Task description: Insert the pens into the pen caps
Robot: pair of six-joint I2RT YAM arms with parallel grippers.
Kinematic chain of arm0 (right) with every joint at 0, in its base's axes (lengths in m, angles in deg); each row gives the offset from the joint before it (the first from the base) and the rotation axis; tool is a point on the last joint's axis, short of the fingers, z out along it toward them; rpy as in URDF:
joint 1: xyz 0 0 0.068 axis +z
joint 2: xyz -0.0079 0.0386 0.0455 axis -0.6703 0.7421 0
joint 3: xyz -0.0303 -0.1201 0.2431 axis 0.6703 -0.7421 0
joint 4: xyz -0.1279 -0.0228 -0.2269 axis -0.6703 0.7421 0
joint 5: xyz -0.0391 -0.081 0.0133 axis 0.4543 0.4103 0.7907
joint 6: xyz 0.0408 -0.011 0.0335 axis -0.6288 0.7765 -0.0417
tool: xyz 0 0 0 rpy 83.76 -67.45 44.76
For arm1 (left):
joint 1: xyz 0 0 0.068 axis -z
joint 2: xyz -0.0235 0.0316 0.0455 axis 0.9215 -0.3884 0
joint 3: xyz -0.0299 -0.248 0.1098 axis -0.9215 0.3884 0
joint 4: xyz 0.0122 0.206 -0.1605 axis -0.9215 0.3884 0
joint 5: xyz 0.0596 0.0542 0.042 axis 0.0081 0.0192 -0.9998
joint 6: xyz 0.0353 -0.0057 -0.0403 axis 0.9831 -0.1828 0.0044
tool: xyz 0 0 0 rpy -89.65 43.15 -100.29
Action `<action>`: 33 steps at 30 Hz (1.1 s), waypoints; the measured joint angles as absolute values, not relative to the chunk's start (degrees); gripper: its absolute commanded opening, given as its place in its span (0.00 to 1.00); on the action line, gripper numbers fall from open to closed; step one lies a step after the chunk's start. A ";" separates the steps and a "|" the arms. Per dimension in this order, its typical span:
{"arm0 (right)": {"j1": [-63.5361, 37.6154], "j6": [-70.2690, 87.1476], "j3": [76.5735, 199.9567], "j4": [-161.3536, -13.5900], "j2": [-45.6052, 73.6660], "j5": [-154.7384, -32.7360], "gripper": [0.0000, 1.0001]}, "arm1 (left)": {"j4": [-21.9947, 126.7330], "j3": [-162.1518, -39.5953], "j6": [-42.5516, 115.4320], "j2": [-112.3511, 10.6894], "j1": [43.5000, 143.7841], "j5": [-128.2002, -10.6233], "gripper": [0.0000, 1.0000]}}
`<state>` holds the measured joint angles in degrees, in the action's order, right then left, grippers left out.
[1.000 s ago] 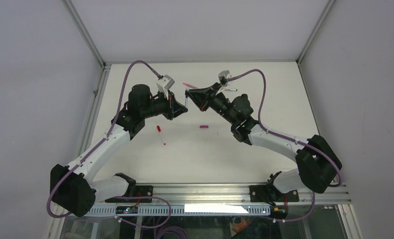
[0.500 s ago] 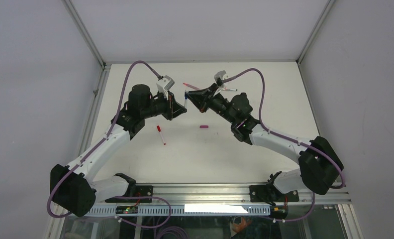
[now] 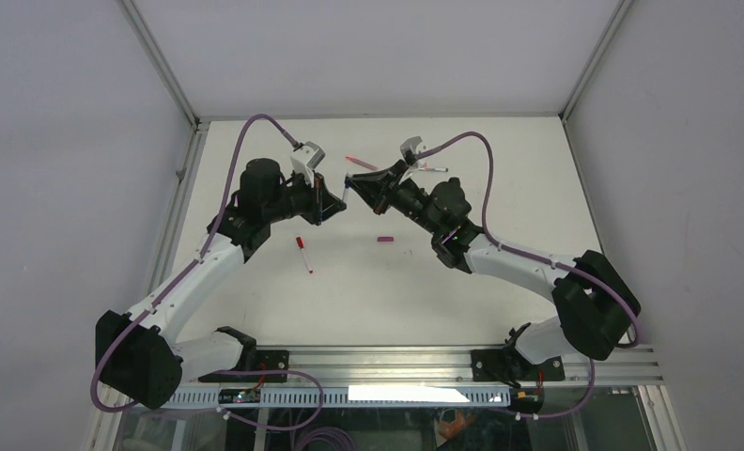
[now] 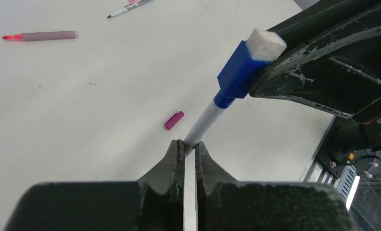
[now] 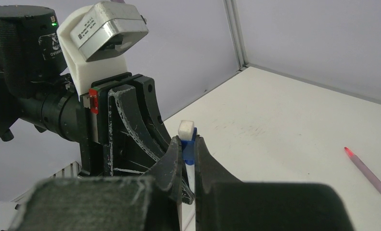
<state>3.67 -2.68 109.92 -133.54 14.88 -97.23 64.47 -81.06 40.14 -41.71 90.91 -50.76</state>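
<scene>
My left gripper is shut on the white barrel of a pen. The pen's far end sits inside a blue pen cap with a white felt top. My right gripper is shut on that blue cap, and one of its fingers shows dark at the right of the left wrist view. From above, the left gripper and the right gripper meet tip to tip over the back middle of the table.
A magenta cap lies loose on the table. A red-capped pen lies nearer the left arm. A pink pen with a red tip and a black-tipped pen lie behind the grippers.
Both grippers, still joined at the pen and blue cap, have shifted slightly left. The right arm has moved only a little.
</scene>
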 measured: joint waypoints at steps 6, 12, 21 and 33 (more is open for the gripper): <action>4.24 -2.88 110.29 -134.81 17.31 -97.25 0.00 | 66.05 -81.06 40.47 -41.73 90.39 -52.26 0.00; 4.35 -2.92 110.38 -135.29 18.14 -97.25 0.00 | 66.51 -81.06 41.30 -41.75 90.28 -53.60 0.00; 4.35 -3.47 114.66 -129.56 18.25 -96.82 0.00 | 62.44 -77.61 40.75 -39.15 90.10 -53.53 0.00; 2.69 -10.00 128.56 -120.10 26.42 -106.59 0.00 | 56.78 -68.58 37.85 -27.06 89.14 -54.21 0.00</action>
<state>2.69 -10.00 128.56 -120.10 26.42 -106.59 56.78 -68.58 37.85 -27.06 89.14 -54.21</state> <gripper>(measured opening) 0.053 0.034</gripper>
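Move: The left hand pinches the white pen's barrel, with the blue cap about 7 cm above it, 1 cm ahead and 1 cm right, already on the pen. The right hand grips that cap; the pen's middle is roughly 4 cm below, 1 cm back and 1 cm left. On the table some 22 cm below the left hand, the magenta cap lies about 4 cm ahead and 7 cm right, the red pen level with it and 10 cm left. Right hand carries the capped pen about 5 cm left; left hand slips off it, some 3 cm left and back. ##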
